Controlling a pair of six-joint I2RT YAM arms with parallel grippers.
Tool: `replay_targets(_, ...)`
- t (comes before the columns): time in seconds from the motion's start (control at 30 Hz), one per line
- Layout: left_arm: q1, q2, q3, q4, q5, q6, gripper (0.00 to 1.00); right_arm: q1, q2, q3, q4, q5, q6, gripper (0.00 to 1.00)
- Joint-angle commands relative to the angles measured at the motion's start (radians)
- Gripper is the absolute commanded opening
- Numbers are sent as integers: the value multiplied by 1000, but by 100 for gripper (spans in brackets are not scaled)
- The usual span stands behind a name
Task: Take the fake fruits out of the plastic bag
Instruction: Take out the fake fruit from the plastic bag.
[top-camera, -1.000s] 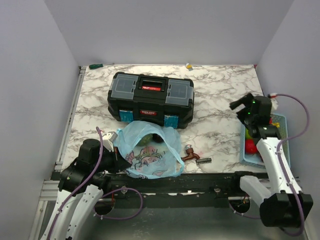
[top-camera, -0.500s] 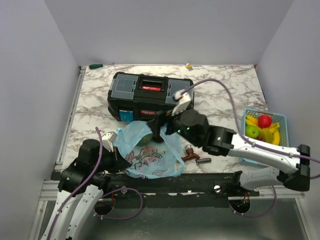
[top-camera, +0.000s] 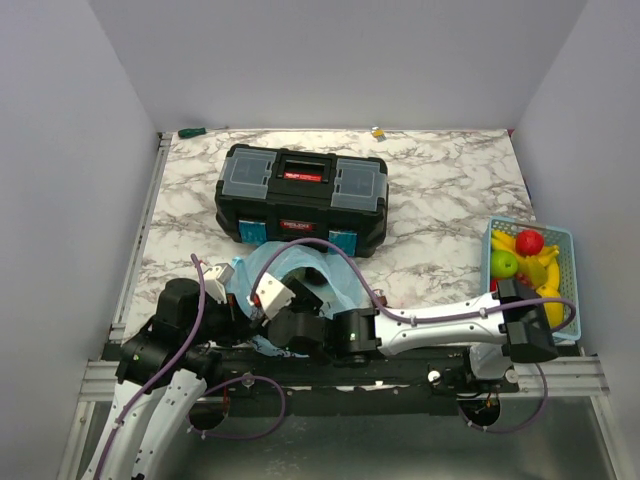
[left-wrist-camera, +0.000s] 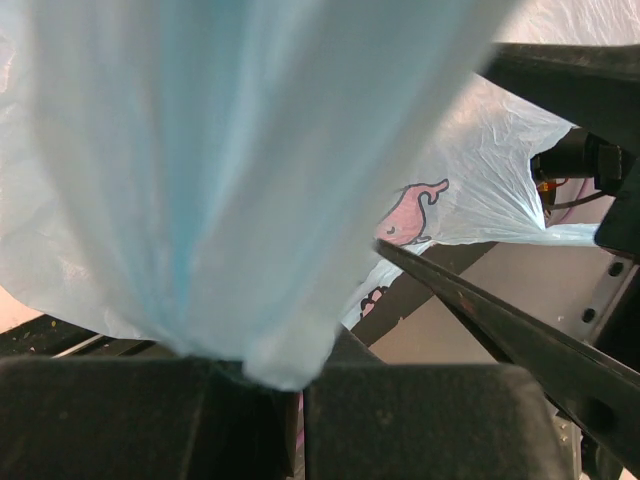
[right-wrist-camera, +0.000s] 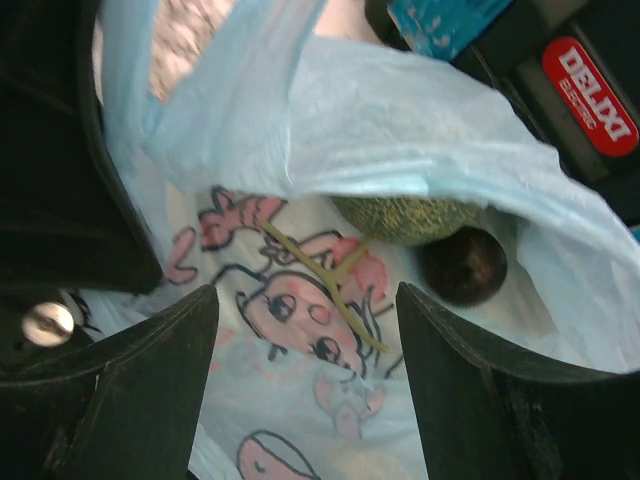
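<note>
The light-blue plastic bag with its pink cartoon print lies in front of the toolbox. My left gripper is shut on a bunched fold of the bag at its left side. My right gripper is open and hangs over the bag's mouth, with printed plastic and a thin green stem showing between its fingers. Inside the bag, beyond the fingertips, lie a green netted melon and a dark round fruit. From above, the right arm covers the near half of the bag.
A black toolbox stands just behind the bag. At the right edge, a light-blue mesh basket holds a red fruit, a green one and bananas. A green screwdriver lies at the back left corner.
The right arm has swung from the basket across the table and come down over the bag's near side. Its jaws have narrowed a little. The left gripper keeps its hold.
</note>
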Motion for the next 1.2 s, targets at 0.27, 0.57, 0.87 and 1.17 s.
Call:
replay_targets(0.27, -3, 7, -1, 5, -10, -1, 0, 10, 173, -26, -132, 280, 33, 69)
replay_targets(0.57, -3, -15, -4, -6, -16, -12, 0, -60, 220, -67, -195, 227, 224, 69)
replay_targets(0.87, -3, 2, -4, -5, -13, -7, 0, -101, 272, -69, -205, 193, 175, 71)
replay_targets(1.17, -3, 1, -3, -1, -17, -10, 0, -159, 297, -100, -173, 100, 110, 72)
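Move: The dark plum lies in the bag about 12 cm ahead of the right hand, 10 cm to its right and some 17 cm below. The avocado sits right beside the plum, some 6 cm to the plum's left; the bare grape stem lies about 5 cm nearer than the plum and 7 cm to its left. The toolbox's middle is some 17 cm beyond the plum and 2 cm to its left. From the left hand the plum is about 11 cm ahead, 14 cm right and 13 cm below. The right hand sinks about 14 cm down into the mouth of the plastic bag, working rightward some 8 cm and forward a little less as it goes, towards the dark plum beside the avocado, fingers staying about three-quarters open and gripping nothing. On the way its wrist swings clockwise some 30 degrees, so that the fingers go from pointing forward-left to almost straight forward and dip somewhat more steeply, while the left hand holds still with its shut fingers keeping their pinch on the bag's rim. ##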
